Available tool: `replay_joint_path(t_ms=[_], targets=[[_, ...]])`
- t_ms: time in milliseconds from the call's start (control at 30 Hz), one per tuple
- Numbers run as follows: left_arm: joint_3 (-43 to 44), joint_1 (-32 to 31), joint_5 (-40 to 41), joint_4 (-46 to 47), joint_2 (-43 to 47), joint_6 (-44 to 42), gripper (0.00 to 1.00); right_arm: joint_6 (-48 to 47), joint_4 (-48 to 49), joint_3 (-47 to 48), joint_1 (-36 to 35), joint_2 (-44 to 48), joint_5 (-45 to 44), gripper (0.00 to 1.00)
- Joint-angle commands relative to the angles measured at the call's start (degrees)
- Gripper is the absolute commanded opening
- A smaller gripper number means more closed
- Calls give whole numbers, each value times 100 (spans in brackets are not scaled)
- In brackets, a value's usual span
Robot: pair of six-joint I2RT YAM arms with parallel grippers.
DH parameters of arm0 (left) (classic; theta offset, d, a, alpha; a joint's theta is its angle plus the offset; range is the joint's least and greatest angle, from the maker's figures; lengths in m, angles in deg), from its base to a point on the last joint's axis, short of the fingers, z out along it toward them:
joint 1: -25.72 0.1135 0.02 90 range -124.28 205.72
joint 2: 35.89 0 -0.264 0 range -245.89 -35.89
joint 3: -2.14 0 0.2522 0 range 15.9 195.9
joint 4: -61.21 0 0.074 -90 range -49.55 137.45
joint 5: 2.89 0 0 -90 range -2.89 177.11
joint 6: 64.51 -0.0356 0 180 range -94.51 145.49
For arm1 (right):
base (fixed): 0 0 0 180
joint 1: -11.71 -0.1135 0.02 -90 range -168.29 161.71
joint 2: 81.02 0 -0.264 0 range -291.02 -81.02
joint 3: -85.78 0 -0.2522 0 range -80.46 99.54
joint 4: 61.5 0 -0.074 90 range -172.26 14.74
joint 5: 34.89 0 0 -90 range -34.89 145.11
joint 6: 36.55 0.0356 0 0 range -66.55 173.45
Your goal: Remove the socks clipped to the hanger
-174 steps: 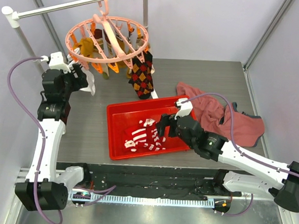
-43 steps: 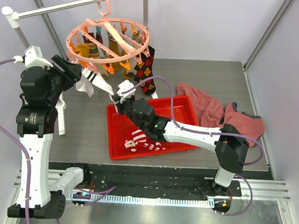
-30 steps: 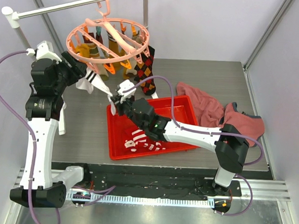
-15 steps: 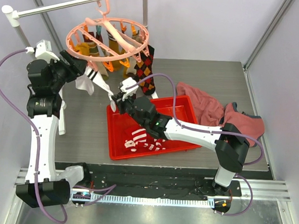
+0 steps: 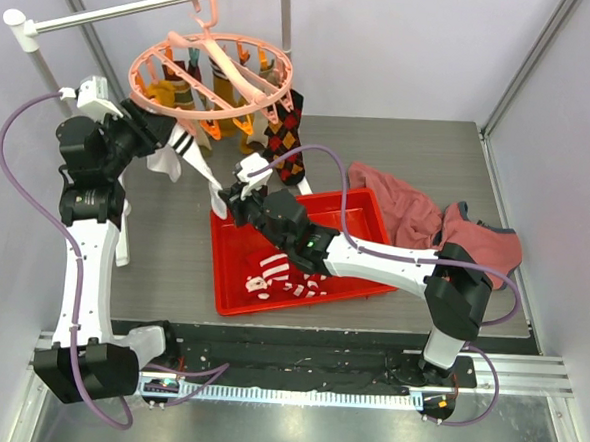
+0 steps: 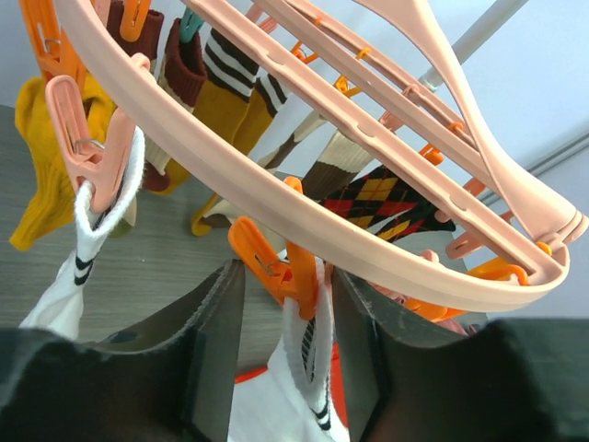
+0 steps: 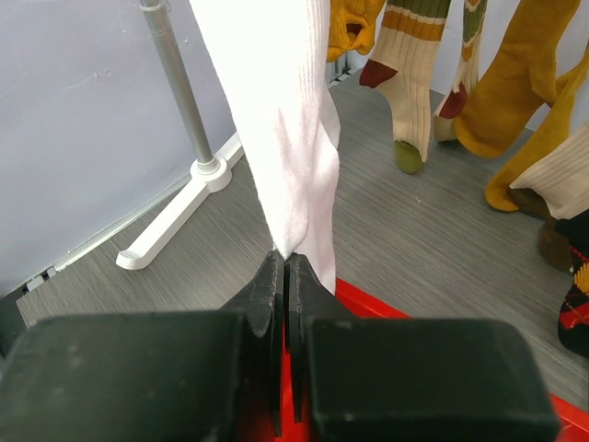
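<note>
The salmon-pink hanger hangs from the white rail, with several socks clipped to it. My left gripper is open, with one jaw on each side of an orange peg. That peg clips the cuff of a white sock with dark bands. My right gripper is shut on that white sock's toe. The sock stretches between the two grippers. The dark argyle sock and mustard socks hang from other pegs. A red-and-white striped sock lies in the red tray.
The red tray sits in the middle of the table, under my right arm. A reddish-pink cloth lies to its right. The white rail spans the back left, and its pole and foot stand near the sock. Another white sock hangs on a pink peg.
My right gripper left the tray and took the white sock's toe. My left gripper rose to the hanger ring and closed in around the orange peg.
</note>
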Motion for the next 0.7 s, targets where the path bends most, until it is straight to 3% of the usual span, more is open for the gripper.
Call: replay_joint_path(t_ms=[0, 100, 233, 667], targets=[[52, 62, -27, 523, -45, -23, 42, 109, 197, 142, 16, 227, 65, 1], [52, 62, 26, 479, -37, -32, 28, 144, 197, 133, 33, 245, 82, 1], [87, 62, 149, 374, 16, -76, 1, 232, 197, 98, 42, 280, 82, 1], [368, 62, 53, -162, -54, -164, 0, 522, -348, -51, 77, 701, 47, 1]])
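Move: The orange clip holding the white sock's cuff sits right between the half-open left fingers, about 2 cm ahead at their own height; from the right hand it is roughly 8 cm ahead, 10 cm left and 11 cm higher. A pink clip with the other white sock is about 6 cm left of the left hand, 1 cm ahead and level in height; a yellow sock hangs 7 cm ahead, 5 cm left and 4 cm lower. Shut the left gripper fully from about half open on the orange clip at the sock's cuff, holding the hand essentially in place at the hanger's rim, with only a half-centimetre drift to the left. Keep the right fingers shut on the white sock's lower end and stay put, letting that wrist tip by barely 5 degrees. ##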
